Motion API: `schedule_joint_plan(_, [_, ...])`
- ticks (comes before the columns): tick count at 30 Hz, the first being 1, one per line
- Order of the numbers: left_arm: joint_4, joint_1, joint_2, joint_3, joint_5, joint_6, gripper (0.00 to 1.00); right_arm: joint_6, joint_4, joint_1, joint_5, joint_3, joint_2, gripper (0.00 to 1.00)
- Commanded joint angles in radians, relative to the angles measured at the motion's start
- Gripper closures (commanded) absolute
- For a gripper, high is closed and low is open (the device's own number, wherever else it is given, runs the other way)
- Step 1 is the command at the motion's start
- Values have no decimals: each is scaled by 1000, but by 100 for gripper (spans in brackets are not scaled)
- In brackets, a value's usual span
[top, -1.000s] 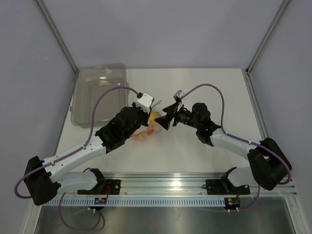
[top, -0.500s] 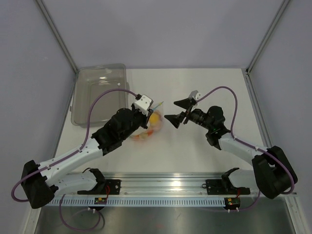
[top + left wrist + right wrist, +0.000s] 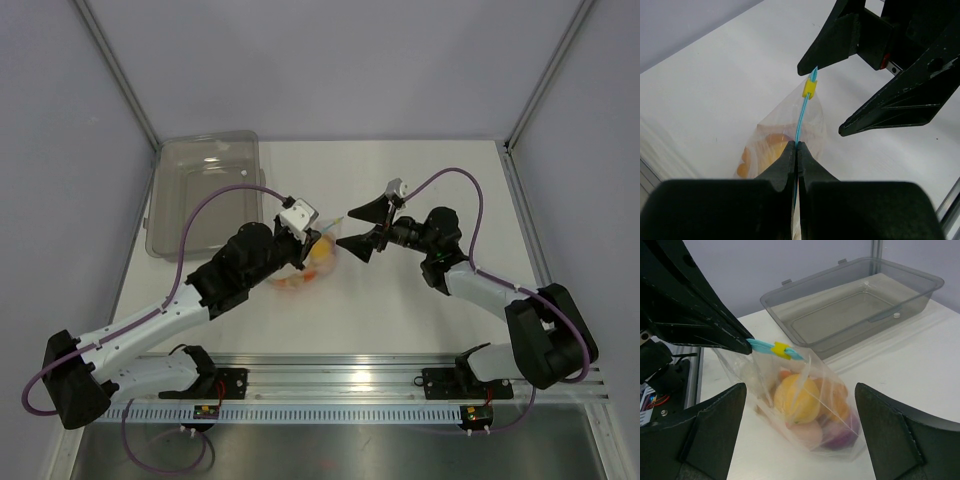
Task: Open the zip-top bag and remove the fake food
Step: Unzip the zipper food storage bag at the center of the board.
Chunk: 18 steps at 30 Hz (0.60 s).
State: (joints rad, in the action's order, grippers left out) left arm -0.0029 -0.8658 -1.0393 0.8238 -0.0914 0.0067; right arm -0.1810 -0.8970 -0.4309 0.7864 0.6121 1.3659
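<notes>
The zip-top bag (image 3: 810,405) is clear with a light blue zip strip (image 3: 802,117) and a yellow slider (image 3: 781,350). My left gripper (image 3: 797,145) is shut on the strip and holds the bag's top edge up; the bag's bottom seems to rest on the table. The fake food sits inside: a yellow piece (image 3: 797,397), an orange piece (image 3: 837,395), a pinkish egg (image 3: 805,432) and a purple onion (image 3: 840,435). My right gripper (image 3: 345,229) is open wide, facing the slider end of the bag (image 3: 320,255). Its fingers (image 3: 900,105) stand on either side without touching.
A smoky-grey translucent tray (image 3: 205,190) stands at the back left of the white table, just beyond the bag, with nothing seen in it (image 3: 855,305). A metal rail runs along the table's near edge (image 3: 340,375).
My right gripper drew back to the right with its fingers spreading, then came in toward the slider end again. My left gripper shifted slightly right with the bag.
</notes>
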Motion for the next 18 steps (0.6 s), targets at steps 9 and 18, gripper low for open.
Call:
schedule_joint_plan(9, [34, 2, 27, 23, 64, -2, 100, -38, -53, -6, 94, 67, 6, 17])
schedule_joint_plan(18, [34, 2, 35, 23, 52, -2, 100, 38, 55, -48, 90, 97, 13, 64])
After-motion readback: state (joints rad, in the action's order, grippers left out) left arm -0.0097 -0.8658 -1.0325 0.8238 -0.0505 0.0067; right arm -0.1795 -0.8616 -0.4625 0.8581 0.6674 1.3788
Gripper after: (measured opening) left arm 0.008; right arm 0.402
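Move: The yellow zip slider of the bag lies about 4 cm left of the open right hand, 1 cm back and 1 cm higher. The yellow food inside the bag is some 6 cm left, 1 cm back and 9 cm below; the clear bin stands roughly 33 cm left, 11 cm ahead and 14 cm below. From the left hand, already gripping the zip, the slider is about 5 cm ahead, 6 cm right, level. Right hand eases about 2 cm left and back, rising slightly, fingers closing over halfway around the zip's slider end. ##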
